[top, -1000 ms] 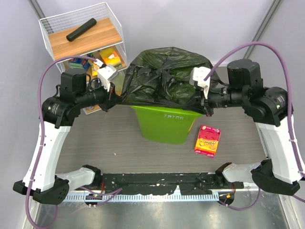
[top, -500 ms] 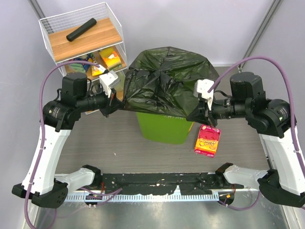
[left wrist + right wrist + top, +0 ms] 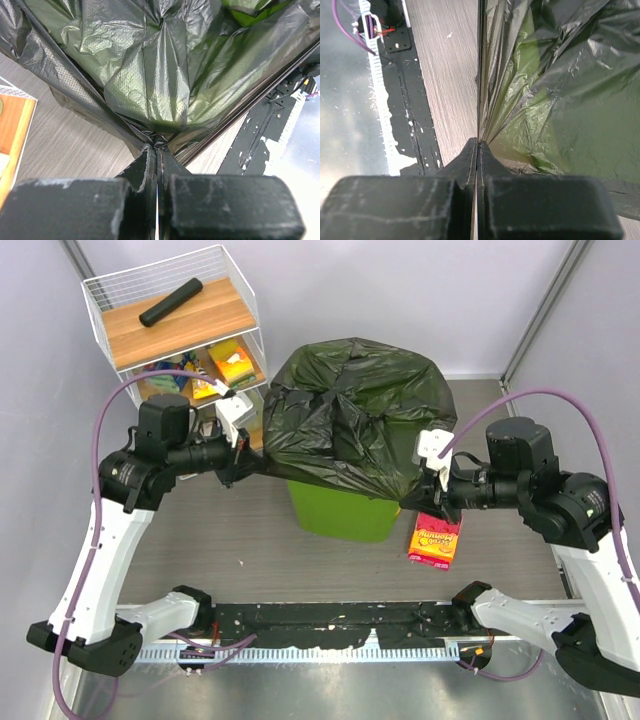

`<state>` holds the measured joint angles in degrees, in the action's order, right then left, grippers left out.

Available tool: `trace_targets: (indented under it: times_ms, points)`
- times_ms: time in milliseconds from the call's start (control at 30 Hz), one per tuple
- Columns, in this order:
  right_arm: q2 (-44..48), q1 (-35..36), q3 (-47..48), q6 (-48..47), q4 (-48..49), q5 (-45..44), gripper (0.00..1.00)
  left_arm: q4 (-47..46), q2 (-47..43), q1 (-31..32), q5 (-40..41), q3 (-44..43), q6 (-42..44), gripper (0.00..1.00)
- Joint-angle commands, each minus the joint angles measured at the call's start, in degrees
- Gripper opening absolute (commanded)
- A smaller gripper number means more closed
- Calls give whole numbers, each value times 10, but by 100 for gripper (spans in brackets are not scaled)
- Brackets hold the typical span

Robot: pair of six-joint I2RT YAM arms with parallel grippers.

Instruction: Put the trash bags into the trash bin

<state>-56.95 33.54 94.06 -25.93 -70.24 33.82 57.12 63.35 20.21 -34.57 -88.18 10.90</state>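
A glossy black trash bag (image 3: 355, 415) is spread like a canopy over the lime-green trash bin (image 3: 345, 515), hiding its rim and mouth. Only the bin's lower front wall shows. My left gripper (image 3: 243, 462) is shut on the bag's left edge, level with the bin's top. My right gripper (image 3: 415, 502) is shut on the right edge, lower and nearer the front. In the left wrist view the fingertips (image 3: 158, 147) pinch a bunched fold of bag (image 3: 165, 75), with green bin (image 3: 250, 15) beyond. In the right wrist view the tips (image 3: 478, 144) clamp a taut pleat of bag (image 3: 560, 90).
A white wire shelf (image 3: 110, 300) stands at the back left, holding a rolled black cylinder (image 3: 170, 302) on its wooden top and boxes below. A pink sponge box (image 3: 436, 537) lies right of the bin, under my right gripper. A black rail (image 3: 330, 625) runs along the front edge.
Both grippers have drawn the bag's edge forward and down. The right one dropped towards the sponge box. The bag now hangs lower over the bin's front and hides more of it.
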Motion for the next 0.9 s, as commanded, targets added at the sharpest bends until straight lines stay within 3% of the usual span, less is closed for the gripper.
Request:
trace_targets:
  times_ms: [0, 533, 600, 633, 700, 867]
  points:
    - [28, -1, -40, -9, -13, -59, 1, -20, -4, -7, 26, 14, 17, 0]
    - [68, -1, -116, -17, 3, -156, 4, -65, -32, -6, 26, 86, 26, 0]
    - [67, -1, -97, -18, -4, -150, 15, -66, -31, -6, 24, 83, 26, 6]
    - [66, -1, -81, -18, -9, -141, 30, -68, -30, -6, 22, 81, 26, 10]
    - [62, -1, -57, -18, -13, -133, 42, -64, -27, -6, 18, 74, 26, 19]
    - [55, -3, 17, -11, -17, -131, 49, -53, -24, -6, 13, 56, 32, 38]
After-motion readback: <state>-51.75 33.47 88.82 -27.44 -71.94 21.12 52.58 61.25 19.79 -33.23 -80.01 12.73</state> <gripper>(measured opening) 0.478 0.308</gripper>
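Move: Both hands still pinch the black bag's edge. The green trash bin under it lies about 9 cm ahead of the left hand and 20 cm right, and from the right hand 17 cm ahead and 15 cm left, its middle some 20 cm below both. The cracker box is about 35 cm below the right hand, 8 cm ahead and 6 cm right. From the left hand the shelf stands roughly 28 cm ahead and 13 cm left, its middle 15 cm lower. Both hands lower the bag's edge 3 to 5 cm, then open; the right draws off up and rightwards. ##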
